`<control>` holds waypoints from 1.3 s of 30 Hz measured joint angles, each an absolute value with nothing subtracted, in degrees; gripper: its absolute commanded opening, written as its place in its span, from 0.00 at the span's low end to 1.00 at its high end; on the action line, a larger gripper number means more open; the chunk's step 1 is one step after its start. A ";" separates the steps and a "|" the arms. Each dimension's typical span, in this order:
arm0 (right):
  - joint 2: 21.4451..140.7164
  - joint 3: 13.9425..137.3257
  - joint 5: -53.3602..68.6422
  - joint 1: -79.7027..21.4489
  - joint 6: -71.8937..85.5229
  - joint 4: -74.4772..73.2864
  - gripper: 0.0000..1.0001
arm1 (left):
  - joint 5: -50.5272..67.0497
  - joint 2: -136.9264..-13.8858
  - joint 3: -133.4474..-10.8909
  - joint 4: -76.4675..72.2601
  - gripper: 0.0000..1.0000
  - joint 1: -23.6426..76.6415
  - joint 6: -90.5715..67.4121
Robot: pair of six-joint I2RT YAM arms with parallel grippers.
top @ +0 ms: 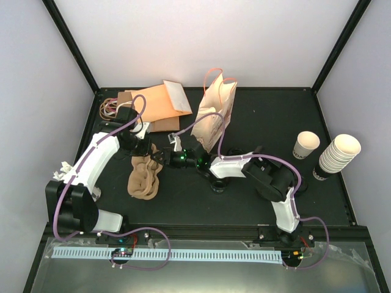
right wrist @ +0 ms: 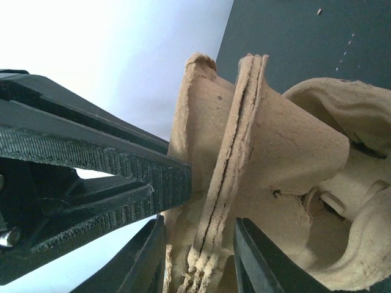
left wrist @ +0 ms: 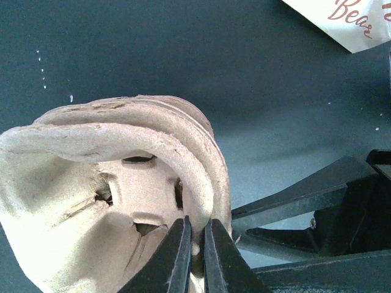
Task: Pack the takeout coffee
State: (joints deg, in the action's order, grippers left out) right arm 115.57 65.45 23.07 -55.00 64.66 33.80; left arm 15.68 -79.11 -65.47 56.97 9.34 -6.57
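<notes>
The takeout coffee (top: 305, 146), a small cream cup with dark print, stands alone at the right of the table, far from both grippers. A tan pulp cup carrier (top: 145, 177) hangs at centre left between the two arms. My left gripper (left wrist: 197, 244) is shut on a thin rim of the carrier (left wrist: 122, 183). My right gripper (right wrist: 198, 250) meets it from the other side, its jaws open around a layered carrier edge (right wrist: 235, 152). In the top view the left gripper (top: 154, 155) and right gripper (top: 166, 157) nearly touch.
A printed white paper bag (top: 217, 113) stands upright just behind the grippers. Flat orange and brown paper bags (top: 160, 104) lie at the back left. A tall stack of nested cream cups (top: 338, 154) stands right of the single cup.
</notes>
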 measured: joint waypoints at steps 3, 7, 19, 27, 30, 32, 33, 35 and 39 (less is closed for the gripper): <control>115.57 65.43 23.09 -55.05 65.10 34.17 0.33 | 15.68 -79.09 -65.47 56.97 0.03 9.34 -6.57; 115.61 65.23 23.07 -55.05 65.93 34.41 0.32 | 15.68 -79.09 -65.47 56.97 0.03 9.32 -6.57; 116.44 63.33 22.44 -55.02 66.57 34.33 0.35 | 15.62 -79.09 -65.47 57.04 0.03 9.32 -6.57; 116.44 62.87 21.69 -55.02 66.30 33.15 0.35 | 15.64 -79.09 -65.56 57.10 0.03 9.32 -6.57; 116.44 62.87 21.32 -55.02 65.71 32.08 0.35 | 15.64 -79.09 -65.91 57.28 0.03 9.34 -6.55; 116.44 62.87 20.99 -55.02 65.10 31.29 0.35 | 15.64 -79.09 -66.28 57.49 0.03 9.34 -6.55; 116.44 62.87 20.78 -55.02 64.58 30.55 0.35 | 15.64 -79.07 -66.37 57.49 0.03 9.32 -6.55; 116.44 62.87 20.47 -55.05 63.55 29.08 0.37 | 15.64 -79.07 -66.37 57.65 0.03 9.32 -6.55; 116.33 62.87 20.25 -55.05 61.63 27.88 0.39 | 15.64 -79.07 -66.37 57.63 0.03 9.32 -6.55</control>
State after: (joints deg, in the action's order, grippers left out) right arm 116.33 62.87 20.25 -55.05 61.63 27.88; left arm 15.64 -79.07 -66.37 57.63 9.32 -6.55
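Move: The left hand already pinches the top rim of the pulp cup carrier, whose middle lies about 8 cm back, 2 cm left and 6 cm below it. From the right hand, whose fingers point left around the right-hand rims, that middle is some 7 cm back, 6 cm left and 5 cm down. The paper bag stands about 20 cm right and 13 cm ahead of the right hand; a clear cup, about 23 cm right, 10 cm back and 12 cm lower. With its fingertips still at the carrier's right-hand rims, the right hand pauses, then works down about 5 cm beside them to the lower nested layers, easing nearly 2 cm to the right. Its fingertips tip down some 10 degrees and stay about a third open, never pinching shut. The left hand holds still and keeps its pinch on the top rim. ##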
